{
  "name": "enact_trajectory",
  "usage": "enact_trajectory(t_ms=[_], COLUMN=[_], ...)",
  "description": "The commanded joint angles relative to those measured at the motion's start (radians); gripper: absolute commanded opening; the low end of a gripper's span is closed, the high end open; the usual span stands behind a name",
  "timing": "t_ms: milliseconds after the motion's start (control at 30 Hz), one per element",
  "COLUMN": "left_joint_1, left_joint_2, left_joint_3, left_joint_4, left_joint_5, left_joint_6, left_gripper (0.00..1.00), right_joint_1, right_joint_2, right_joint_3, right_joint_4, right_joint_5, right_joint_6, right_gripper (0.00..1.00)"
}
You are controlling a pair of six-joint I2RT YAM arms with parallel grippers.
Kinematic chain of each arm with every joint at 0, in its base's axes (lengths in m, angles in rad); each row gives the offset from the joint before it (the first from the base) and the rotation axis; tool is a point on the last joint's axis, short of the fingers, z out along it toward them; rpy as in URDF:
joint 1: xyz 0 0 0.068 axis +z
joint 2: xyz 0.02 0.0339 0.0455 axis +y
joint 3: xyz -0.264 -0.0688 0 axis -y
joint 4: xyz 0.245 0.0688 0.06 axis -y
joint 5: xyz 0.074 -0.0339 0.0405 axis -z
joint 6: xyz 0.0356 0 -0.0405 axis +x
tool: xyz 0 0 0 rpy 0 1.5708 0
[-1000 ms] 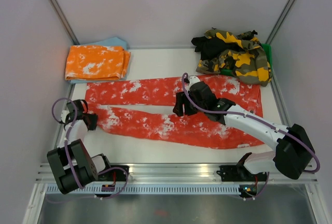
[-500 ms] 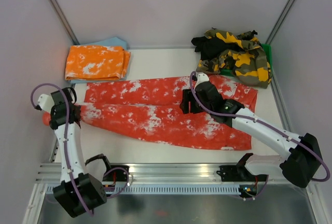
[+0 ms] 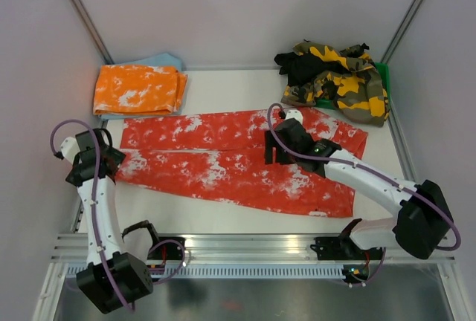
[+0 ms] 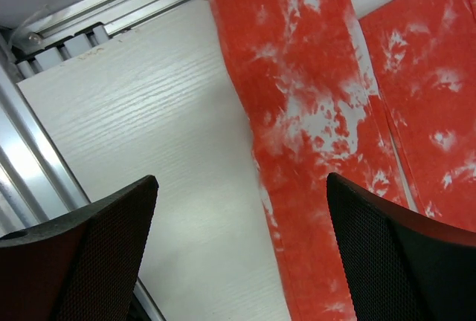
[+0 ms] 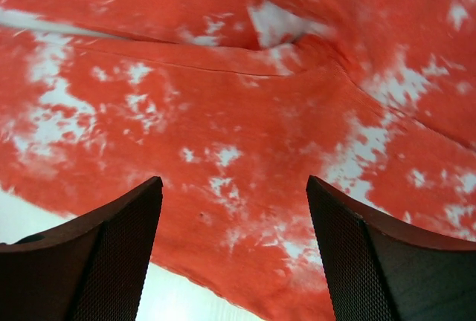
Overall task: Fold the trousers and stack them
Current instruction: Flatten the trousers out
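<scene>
The red, white-splotched trousers (image 3: 223,159) lie flat across the table, legs pointing left and waist to the right. My left gripper (image 3: 111,160) hovers open at the cuff end of the near leg. In the left wrist view the left gripper (image 4: 242,180) straddles the cloth's edge, with the trousers (image 4: 297,76) running up between the fingers and nothing gripped. My right gripper (image 3: 277,148) stands open over the crotch area. In the right wrist view the right gripper (image 5: 234,180) has only flat trousers (image 5: 245,98) beneath it.
A folded orange-and-white pair (image 3: 137,89) rests on a light-blue cloth (image 3: 167,61) at the back left. A heap of camouflage and black trousers (image 3: 335,76) sits on a green bin (image 3: 383,72) at the back right. A metal rail (image 3: 253,243) lines the near edge.
My left gripper pulled the near leg's cuff leftward, then opened and let it go. The trousers shifted left and lie straighter. The right gripper opened wider.
</scene>
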Motion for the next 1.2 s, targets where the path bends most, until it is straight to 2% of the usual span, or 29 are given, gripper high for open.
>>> enact_trajectory(t_ms=[0, 100, 200, 233, 300, 333, 400, 433, 533, 667, 733, 767, 800, 967, 1067, 1167], left_joint_1=[-0.003, -0.003, -0.005, -0.005, -0.005, -0.005, -0.005, -0.005, -0.005, -0.005, -0.005, -0.005, -0.005, -0.005, -0.005, -0.005], left_joint_2=[0.01, 0.026, 0.034, 0.036, 0.045, 0.049, 0.062, 0.069, 0.092, 0.089, 0.077, 0.074, 0.071, 0.077, 0.082, 0.086], left_joint_3=[0.032, 0.035, 0.032, 0.033, 0.035, 0.034, 0.032, 0.033, 0.044, 0.044, 0.041, 0.04, 0.041, 0.061, 0.067, 0.06], left_joint_4=[0.048, 0.097, 0.138, 0.147, 0.163, 0.17, 0.186, 0.196, 0.204, 0.221, 0.227, 0.23, 0.233, 0.232, 0.233, 0.241], left_joint_5=[0.105, 0.188, 0.231, 0.24, 0.248, 0.253, 0.285, 0.299, 0.349, 0.394, 0.4, 0.4, 0.4, 0.4, 0.4, 0.4], left_joint_6=[0.052, 0.081, 0.093, 0.098, 0.096, 0.095, 0.096, 0.098, 0.107, 0.099, 0.093, 0.088, 0.088, 0.09, 0.088, 0.09], left_gripper=[1.0, 1.0, 1.0, 1.0, 1.0, 1.0, 1.0, 1.0, 1.0, 1.0, 1.0, 1.0, 1.0, 1.0, 1.0, 1.0], right_joint_1=[-0.064, -0.127, -0.144, -0.145, -0.145, -0.145, -0.145, -0.145, -0.145, -0.185, -0.223, -0.281, -0.315, -0.515, -0.567, -0.612], right_joint_2=[-0.03, -0.1, -0.107, -0.099, -0.071, -0.062, -0.03, -0.019, 0.002, -0.042, -0.08, -0.099, -0.146, -0.261, -0.277, -0.277], right_joint_3=[-0.028, -0.171, -0.285, -0.31, -0.34, -0.372, -0.395, -0.407, -0.409, -0.38, -0.39, -0.4, -0.426, -0.498, -0.486, -0.461], right_joint_4=[-0.08, -0.022, -0.009, -0.012, -0.011, 0.0, 0.017, 0.015, -0.082, -0.26, -0.309, -0.323, -0.324, -0.294, -0.319, -0.337], right_joint_5=[0.071, 0.041, 0.055, 0.061, 0.057, 0.051, 0.032, 0.028, 0.064, 0.188, 0.199, 0.193, 0.164, 0.005, -0.011, 0.024], right_joint_6=[0.137, 0.212, 0.266, 0.274, 0.309, 0.317, 0.333, 0.338, 0.363, 0.488, 0.554, 0.574, 0.588, 0.525, 0.51, 0.516], right_gripper=[0.85, 0.8, 0.65, 0.54, 0.44, 0.35, 0.29, 0.23, 0.12, 0.08, 0.06, 0.06, 0.02, 0.03, 0.05, 0.02])
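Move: The trousers' near waist corner lies about 25 cm to the right hand's right, 17 cm back and 12 cm below; the far waist corner is some 29 cm right and 12 cm ahead. The puckered crotch fold is about 8 cm straight ahead. From the left hand, the near leg's left end is roughly 9 cm ahead, 3 cm left and 15 cm below, the far leg's end about 22 cm straight ahead. Bring the right gripper down about 12 cm while going right and back, shutting its fingers, then sweep the closed tips some 9 cm further right along the cloth towards the near waist corner, turning clockwise by about 55 degrees overall. Meanwhile carry the open left gripper forward and a little right, clear above the near leg. ##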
